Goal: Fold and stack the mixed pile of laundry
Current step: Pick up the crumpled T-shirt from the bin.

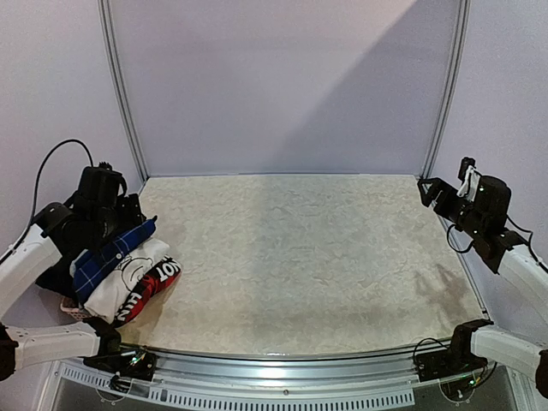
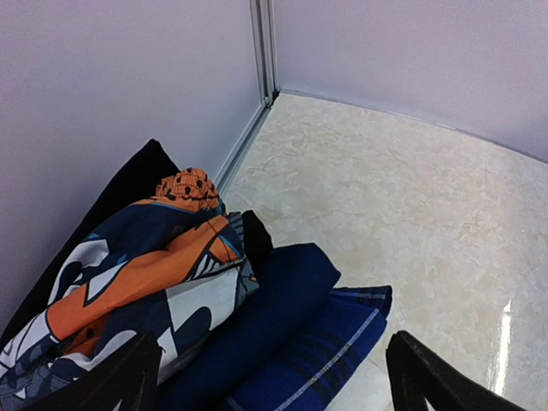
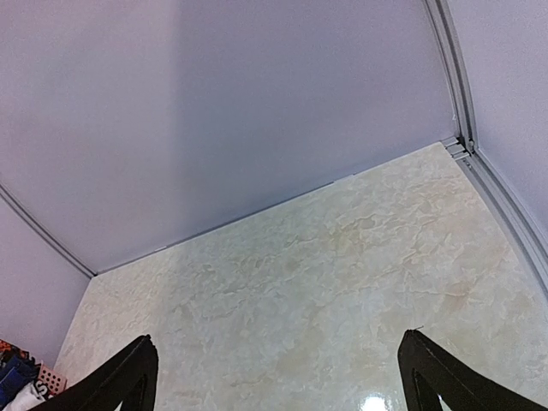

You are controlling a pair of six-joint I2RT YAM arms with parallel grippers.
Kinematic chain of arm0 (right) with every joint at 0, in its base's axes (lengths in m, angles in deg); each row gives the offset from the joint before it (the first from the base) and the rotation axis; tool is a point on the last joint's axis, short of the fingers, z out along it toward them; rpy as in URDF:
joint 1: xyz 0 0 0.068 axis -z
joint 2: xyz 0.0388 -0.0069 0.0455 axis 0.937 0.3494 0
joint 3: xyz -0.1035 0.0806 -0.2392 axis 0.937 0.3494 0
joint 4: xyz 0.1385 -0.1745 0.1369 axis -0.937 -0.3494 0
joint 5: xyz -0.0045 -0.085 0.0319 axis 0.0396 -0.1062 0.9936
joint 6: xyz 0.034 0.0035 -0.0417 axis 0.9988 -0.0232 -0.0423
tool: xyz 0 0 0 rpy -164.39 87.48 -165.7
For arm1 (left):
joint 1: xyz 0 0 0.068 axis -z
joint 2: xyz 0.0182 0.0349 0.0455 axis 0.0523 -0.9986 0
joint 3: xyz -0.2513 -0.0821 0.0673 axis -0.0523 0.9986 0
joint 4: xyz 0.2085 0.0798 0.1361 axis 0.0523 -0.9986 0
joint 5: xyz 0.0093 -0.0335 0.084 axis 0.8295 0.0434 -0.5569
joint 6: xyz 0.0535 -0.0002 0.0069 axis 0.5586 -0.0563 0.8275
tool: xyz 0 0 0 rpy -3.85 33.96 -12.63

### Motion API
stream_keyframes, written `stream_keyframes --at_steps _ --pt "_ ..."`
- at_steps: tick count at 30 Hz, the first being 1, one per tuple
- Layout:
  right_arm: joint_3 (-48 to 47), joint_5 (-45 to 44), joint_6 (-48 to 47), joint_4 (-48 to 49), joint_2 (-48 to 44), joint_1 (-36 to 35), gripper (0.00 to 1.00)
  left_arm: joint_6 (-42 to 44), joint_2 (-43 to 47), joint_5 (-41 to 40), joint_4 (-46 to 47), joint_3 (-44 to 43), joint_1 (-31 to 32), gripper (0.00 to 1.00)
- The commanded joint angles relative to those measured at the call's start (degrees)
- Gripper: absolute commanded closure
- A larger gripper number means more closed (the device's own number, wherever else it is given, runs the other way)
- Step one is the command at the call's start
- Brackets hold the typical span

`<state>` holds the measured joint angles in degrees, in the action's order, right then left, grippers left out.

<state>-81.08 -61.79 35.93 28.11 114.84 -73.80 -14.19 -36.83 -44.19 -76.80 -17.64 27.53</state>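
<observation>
The mixed laundry pile (image 1: 120, 270) lies heaped at the table's left edge. On top is a blue plaid piece (image 1: 111, 253), under it a white printed T-shirt (image 1: 128, 276), and a red-black shirt with white lettering (image 1: 156, 285) lies beside that. My left gripper (image 1: 130, 211) hovers open over the back of the pile. In the left wrist view its fingers (image 2: 141, 364) stand wide above the blue plaid (image 2: 334, 342), a navy piece (image 2: 278, 295) and an orange-patterned piece (image 2: 145, 274), touching none. My right gripper (image 1: 428, 193) hangs open at the far right, with only bare table between its fingertips (image 3: 276, 342).
A small pinkish woven basket (image 1: 75, 310) peeks out under the pile's near side and shows at the far left in the right wrist view as the basket (image 3: 47, 377). The marbled tabletop (image 1: 308, 257) is ringed by pale walls with metal corner posts (image 1: 120, 94).
</observation>
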Motion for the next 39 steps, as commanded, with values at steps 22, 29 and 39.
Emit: stream_keyframes --at_steps 22,29,39 --pt "-0.1 -14.1 11.1 -6.8 2.4 -26.0 0.01 -11.0 -2.9 0.5 -21.8 -9.5 12.0 0.26" --pt "0.0 -15.3 9.9 -4.7 8.7 -31.1 0.01 -15.2 -3.3 -0.2 -25.4 -7.2 14.5 0.32" --pt "1.3 -14.0 8.8 -3.2 13.0 -34.1 0.01 -16.3 -6.5 3.7 -23.6 -4.3 16.1 0.39"
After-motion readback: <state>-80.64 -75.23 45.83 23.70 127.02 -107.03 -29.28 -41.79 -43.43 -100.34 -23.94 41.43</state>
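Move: From the left hand the white T-shirt in the bin lies roughly 10 cm back, 3 cm to the right and 12 cm below. The blue plaid cloth is some 6 cm back, 3 cm left and 9 cm down; the red-and-black shirt about 14 cm back, 8 cm right and 14 cm down. From the right hand the white T-shirt lies around 75 cm left, 15 cm back and 14 cm below. Left hand eases back-right, then down towards the white T-shirt, fingers partly closing; right swings 15 cm left, sinking 9. ##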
